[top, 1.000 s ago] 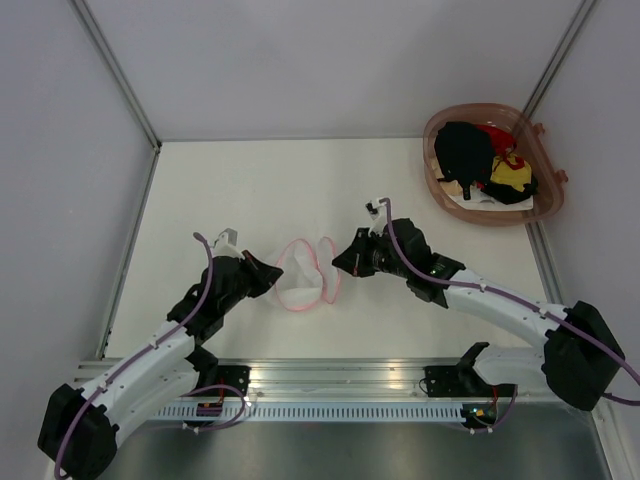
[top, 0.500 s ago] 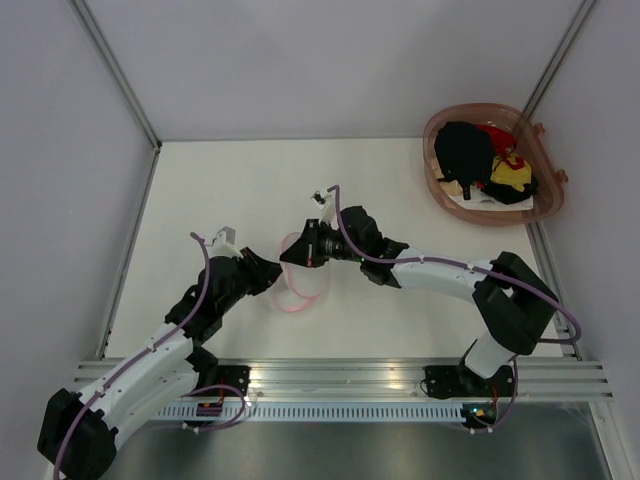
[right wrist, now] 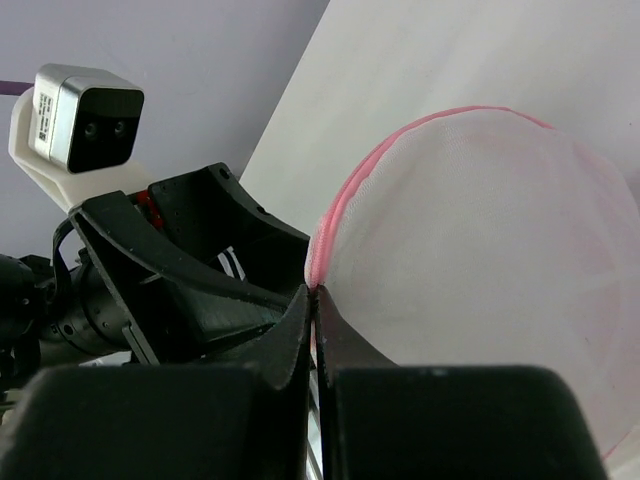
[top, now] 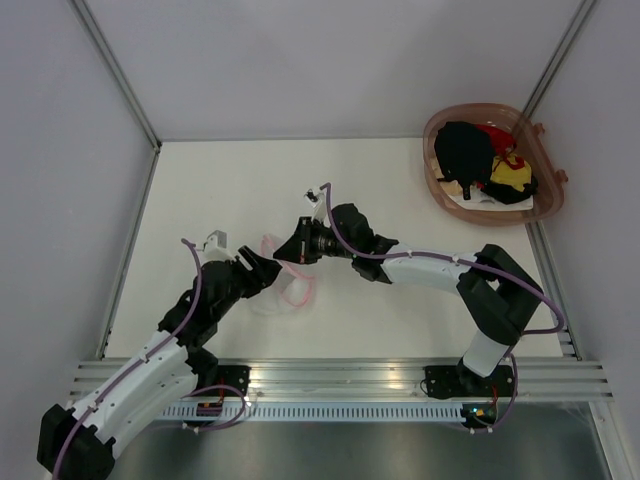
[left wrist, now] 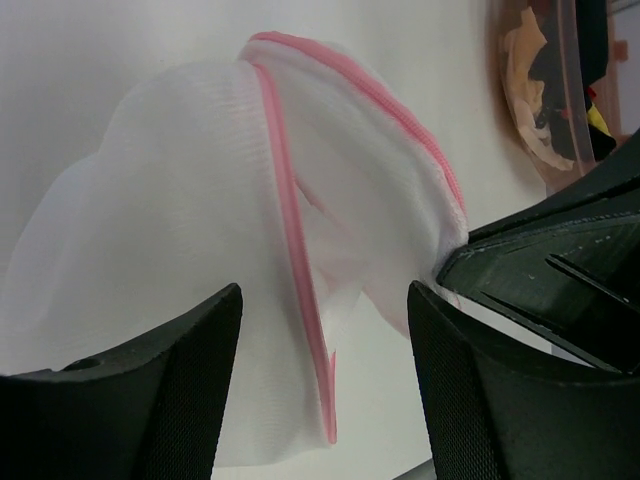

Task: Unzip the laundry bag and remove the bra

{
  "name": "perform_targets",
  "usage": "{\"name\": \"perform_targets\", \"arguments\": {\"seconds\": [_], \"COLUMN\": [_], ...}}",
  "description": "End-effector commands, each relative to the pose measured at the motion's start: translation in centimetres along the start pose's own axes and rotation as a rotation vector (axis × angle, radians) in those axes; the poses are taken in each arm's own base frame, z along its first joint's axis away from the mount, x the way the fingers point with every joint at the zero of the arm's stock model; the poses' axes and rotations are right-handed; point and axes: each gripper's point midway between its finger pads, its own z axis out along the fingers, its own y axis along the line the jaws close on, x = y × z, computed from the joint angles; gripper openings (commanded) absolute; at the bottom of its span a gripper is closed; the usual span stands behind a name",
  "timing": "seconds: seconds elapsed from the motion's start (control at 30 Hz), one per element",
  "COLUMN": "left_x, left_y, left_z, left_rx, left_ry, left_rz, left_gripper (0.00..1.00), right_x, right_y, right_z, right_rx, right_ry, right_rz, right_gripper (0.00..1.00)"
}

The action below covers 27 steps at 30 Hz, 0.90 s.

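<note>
The laundry bag (top: 290,292) is a white mesh pouch with a pink zipper rim, held up off the table by the right gripper, between both arms. My right gripper (top: 284,254) is shut on the pink rim at the bag's left side; the right wrist view shows its tips (right wrist: 314,296) pinching the rim with the mesh dome (right wrist: 470,250) behind. Beside it, my left gripper (top: 267,272) is open. The left wrist view has the bag (left wrist: 190,200) and a loose rim end hanging between and beyond the left fingers (left wrist: 185,390), untouched. No bra shows.
A pinkish-brown plastic basket (top: 428,150) with black, red and yellow clothes stands at the back right corner. Grey walls and metal posts enclose the table on three sides. An aluminium rail (top: 350,375) runs along the near edge.
The right gripper has moved left across the bag with the pink rim pinched, folding the bag over. The left gripper has opened and let go of the bag.
</note>
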Motion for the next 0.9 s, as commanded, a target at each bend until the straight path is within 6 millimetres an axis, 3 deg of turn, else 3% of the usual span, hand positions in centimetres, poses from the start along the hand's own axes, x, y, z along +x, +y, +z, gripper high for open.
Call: {"name": "perform_targets", "arguments": {"seconds": [0.0, 0.3, 0.47, 0.57, 0.6, 0.67, 0.87], "left_x": [-1.4, -2.9, -2.9, -2.7, -2.5, -2.5, -3.0], "left_y": [0.5, 0.9, 1.4, 1.5, 1.7, 1.4, 0.3], "left_z": [-0.5, -2.3, -2.5, -2.2, -2.0, -1.8, -1.5], "left_rx": [-0.063, -0.052, -0.049, -0.064, -0.074, -0.072, -0.037], "left_ry": [-0.059, -0.155, -0.182, -0.166, -0.158, -0.150, -0.155], "left_rz": [-0.038, -0.104, -0.142, -0.139, -0.136, -0.136, -0.132], "left_gripper": [0.72, 0.72, 0.72, 0.73, 0.75, 0.75, 0.76], "right_x": [0.4, 1.5, 2.1, 3.0, 4.0, 4.9, 8.1], "right_y": [-0.3, -1.6, -1.1, 1.1, 2.2, 2.9, 4.8], "right_z": [-0.1, -0.9, -1.1, -1.0, -1.4, -1.5, -3.4], "right_rx": [0.008, 0.056, 0.016, -0.123, -0.197, -0.251, -0.368], "right_ry": [0.000, 0.017, 0.043, 0.111, 0.168, 0.212, 0.358], "right_rz": [-0.023, -0.044, -0.062, -0.106, -0.128, -0.157, -0.275], "right_gripper": [0.01, 0.00, 0.01, 0.18, 0.31, 0.44, 0.56]}}
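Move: My closed right fingers still hold the pink rim of the bag's upper flap. The laundry bag's middle lies about 6 cm back from them, straight in line sideways, and some 12 cm below; a loop of pink edging lies about 7 cm back and 4 cm to the right at table height. From my open left hand, which has already let go, the bag's middle is about 3 cm back, 2 cm to the right and 8 cm below. With my right hand I lower the pinched rim about 4 cm towards the rest of the bag, easing slightly right, then open the fingers to let go and draw back some 7 cm towards my base, turning about 20 degrees counter-clockwise. My left hand stays open, shifting 3 cm left away from the rim, rising a little and sinking again. ##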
